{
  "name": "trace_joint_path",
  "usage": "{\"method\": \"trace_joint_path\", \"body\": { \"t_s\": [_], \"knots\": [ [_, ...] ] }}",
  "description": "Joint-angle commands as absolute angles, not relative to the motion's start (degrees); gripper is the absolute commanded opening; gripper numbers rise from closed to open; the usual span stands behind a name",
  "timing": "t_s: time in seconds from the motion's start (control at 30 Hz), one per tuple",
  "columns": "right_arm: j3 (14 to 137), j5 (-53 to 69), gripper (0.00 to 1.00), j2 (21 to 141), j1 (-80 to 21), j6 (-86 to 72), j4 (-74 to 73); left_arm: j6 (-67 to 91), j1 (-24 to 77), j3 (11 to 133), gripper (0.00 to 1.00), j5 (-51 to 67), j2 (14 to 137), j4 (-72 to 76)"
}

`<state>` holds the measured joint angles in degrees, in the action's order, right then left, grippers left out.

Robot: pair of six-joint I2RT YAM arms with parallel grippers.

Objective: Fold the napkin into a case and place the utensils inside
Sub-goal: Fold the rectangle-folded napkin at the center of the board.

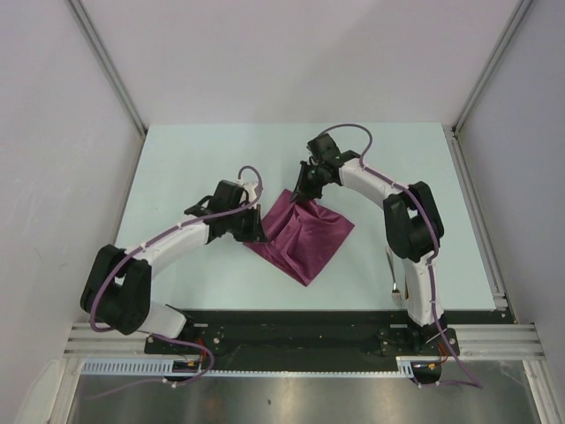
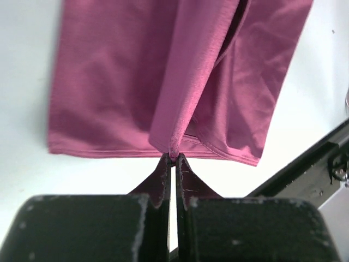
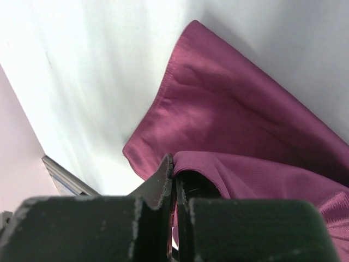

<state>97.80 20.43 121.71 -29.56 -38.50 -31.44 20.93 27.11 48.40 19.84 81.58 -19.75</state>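
Note:
The plum-magenta napkin (image 1: 307,237) lies partly folded and creased on the pale table between the two arms. My left gripper (image 1: 261,231) is shut on a pinched fold at its left edge (image 2: 174,157), and the cloth (image 2: 136,82) hangs away from the tips. My right gripper (image 1: 300,199) is shut on the napkin's far corner, where the cloth (image 3: 229,125) drapes over the right-hand finger (image 3: 188,180). A slim silver utensil (image 1: 394,274) lies beside the right arm's base, partly hidden by the arm. No folded case shows.
A black rail (image 1: 300,327) runs along the table's near edge with both arm bases on it. White walls and metal posts (image 1: 481,84) close in the table (image 1: 221,150) on three sides. The right arm's elbow (image 1: 410,221) stands just right of the napkin.

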Motion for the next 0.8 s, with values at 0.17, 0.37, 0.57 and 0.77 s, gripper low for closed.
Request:
{"method": "trace_joint_path", "body": {
  "t_s": [0.17, 0.37, 0.57, 0.77],
  "knots": [
    [101.43, 24.43, 0.00, 124.45, -29.27, -37.35, -26.11, 18.63, 24.70, 54.32, 0.00, 14.59, 85.43, -27.42],
    [102.22, 25.93, 0.00, 126.03, -29.18, -37.27, -25.14, 18.46, 23.82, 54.32, 0.00, 12.22, 86.31, -28.65],
    [103.62, 26.80, 0.00, 127.62, -29.18, -36.91, -24.70, 19.16, 23.12, 54.93, 0.00, 8.80, 88.06, -30.14],
    [104.76, 27.86, 0.02, 129.28, -29.18, -36.39, -24.17, 18.98, 22.85, 55.55, 0.00, 6.86, 90.35, -30.67]
  ]
}}
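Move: The napkin's held edge is already pinched at both ends, about 5 cm above its lower layer. From the left hand, the napkin's left corner is roughly 5 cm left and 3 cm ahead, and its near corner about 11 cm right and 10 cm back. From the right hand, the napkin's far corner is some 6 cm ahead and 3 cm left, and its right corner around 14 cm right and 4 cm back. The napkin's lifted edge is carried on over the lower layer by both shut grippers, which keep their pinch. The left hand goes about 5 cm left and forward while sinking towards the left corner, turning its fingers steeper down and slightly counter-clockwise. The right hand eases some 3 cm left, sinking a little, towards the far corner. ##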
